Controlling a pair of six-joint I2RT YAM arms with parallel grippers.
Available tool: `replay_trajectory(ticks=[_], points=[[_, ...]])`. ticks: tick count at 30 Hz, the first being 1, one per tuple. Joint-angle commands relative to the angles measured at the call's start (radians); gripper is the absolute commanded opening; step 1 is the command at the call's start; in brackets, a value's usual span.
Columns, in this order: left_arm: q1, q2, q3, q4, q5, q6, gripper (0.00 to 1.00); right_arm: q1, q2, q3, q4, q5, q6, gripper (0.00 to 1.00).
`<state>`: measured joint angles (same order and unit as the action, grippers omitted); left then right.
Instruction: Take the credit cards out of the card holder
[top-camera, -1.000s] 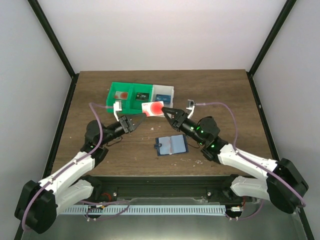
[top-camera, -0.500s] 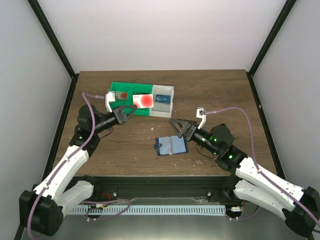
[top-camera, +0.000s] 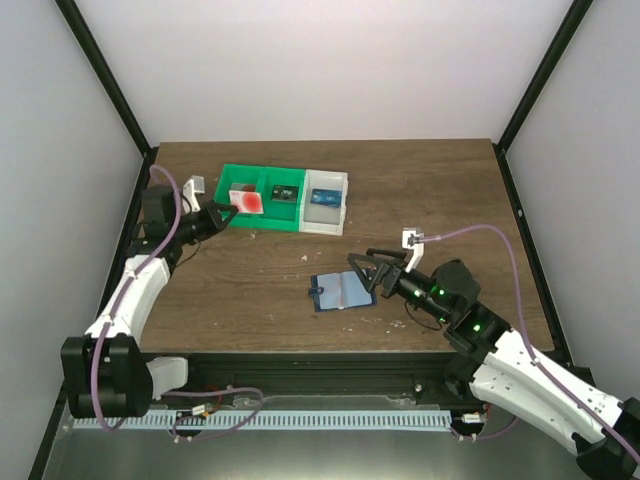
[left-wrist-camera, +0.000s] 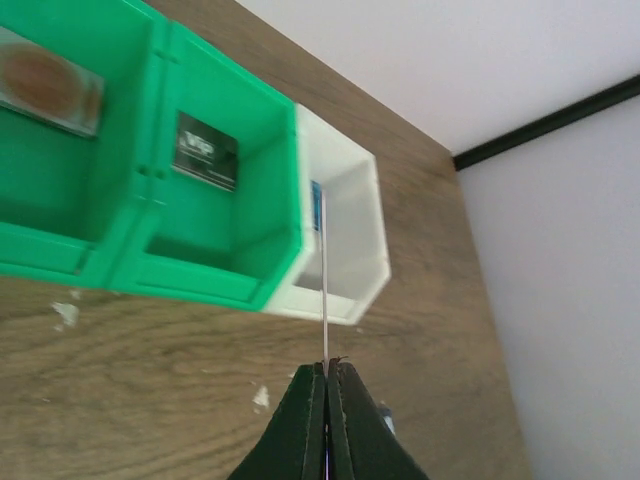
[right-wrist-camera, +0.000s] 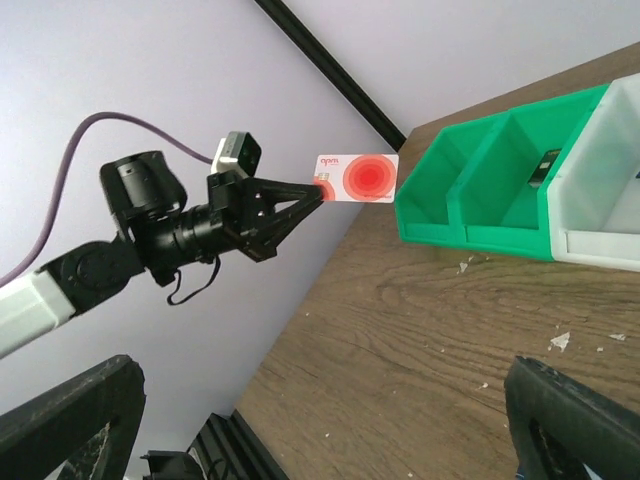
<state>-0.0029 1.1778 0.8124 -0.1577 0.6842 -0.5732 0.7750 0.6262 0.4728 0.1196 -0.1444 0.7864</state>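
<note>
My left gripper (top-camera: 226, 211) is shut on one edge of a credit card (top-camera: 247, 201), whitish with a big red spot. It holds the card in the air over the left end of the green bin (top-camera: 262, 222). The left wrist view shows this card (left-wrist-camera: 324, 270) edge-on, clamped between the closed fingers. The right wrist view shows its face (right-wrist-camera: 358, 177) and the left gripper (right-wrist-camera: 318, 190). The card holder (top-camera: 340, 291), dark navy with a pale blue panel, lies flat on the table. My right gripper (top-camera: 362, 268) hangs open and empty high above its right edge.
A green two-compartment bin and a white bin (top-camera: 326, 222) stand in a row at the back. A brownish card (left-wrist-camera: 40, 80) lies in the left compartment, a dark card (left-wrist-camera: 205, 150) in the middle one, and a blue card (top-camera: 322, 197) in the white bin. Small white flecks dot the wood.
The right gripper let go of the red-spotted card, opened wide and drew back towards the card holder. The left gripper swung left with the card, to the green bin's left end.
</note>
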Motion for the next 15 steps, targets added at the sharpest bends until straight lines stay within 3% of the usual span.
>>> replay_trajectory(ticks=[1,15], points=[[0.049,0.082,0.060,-0.064,-0.006,0.087,0.00,0.003,-0.042,0.006,-0.033,0.028,-0.078,1.00],[0.074,0.481,0.456,-0.269,-0.244,0.278,0.00,0.003,-0.047,0.023,-0.070,-0.021,-0.092,1.00]])
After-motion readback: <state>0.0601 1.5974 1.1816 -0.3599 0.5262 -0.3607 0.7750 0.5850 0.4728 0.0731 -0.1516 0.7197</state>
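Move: The left hand already holds the white-and-orange card. The left green bin it is heading for lies about 12 cm ahead of it, 4 cm to its left and 17 cm below. The middle green bin, level with that one, is some 8 cm to the hand's right, and the white bin about 20 cm to its right. From the idle right hand, the left green bin is roughly 28 cm ahead, 32 cm left and 23 cm below. Still pinching the card at one end between shut fingers, the left hand carries it forward about 9 cm, drifting 5 cm to its left and sinking nearly as much, towards the left green bin. On the way the wrist rolls so its left side rises and tips slightly down, some 15 degrees in all. ##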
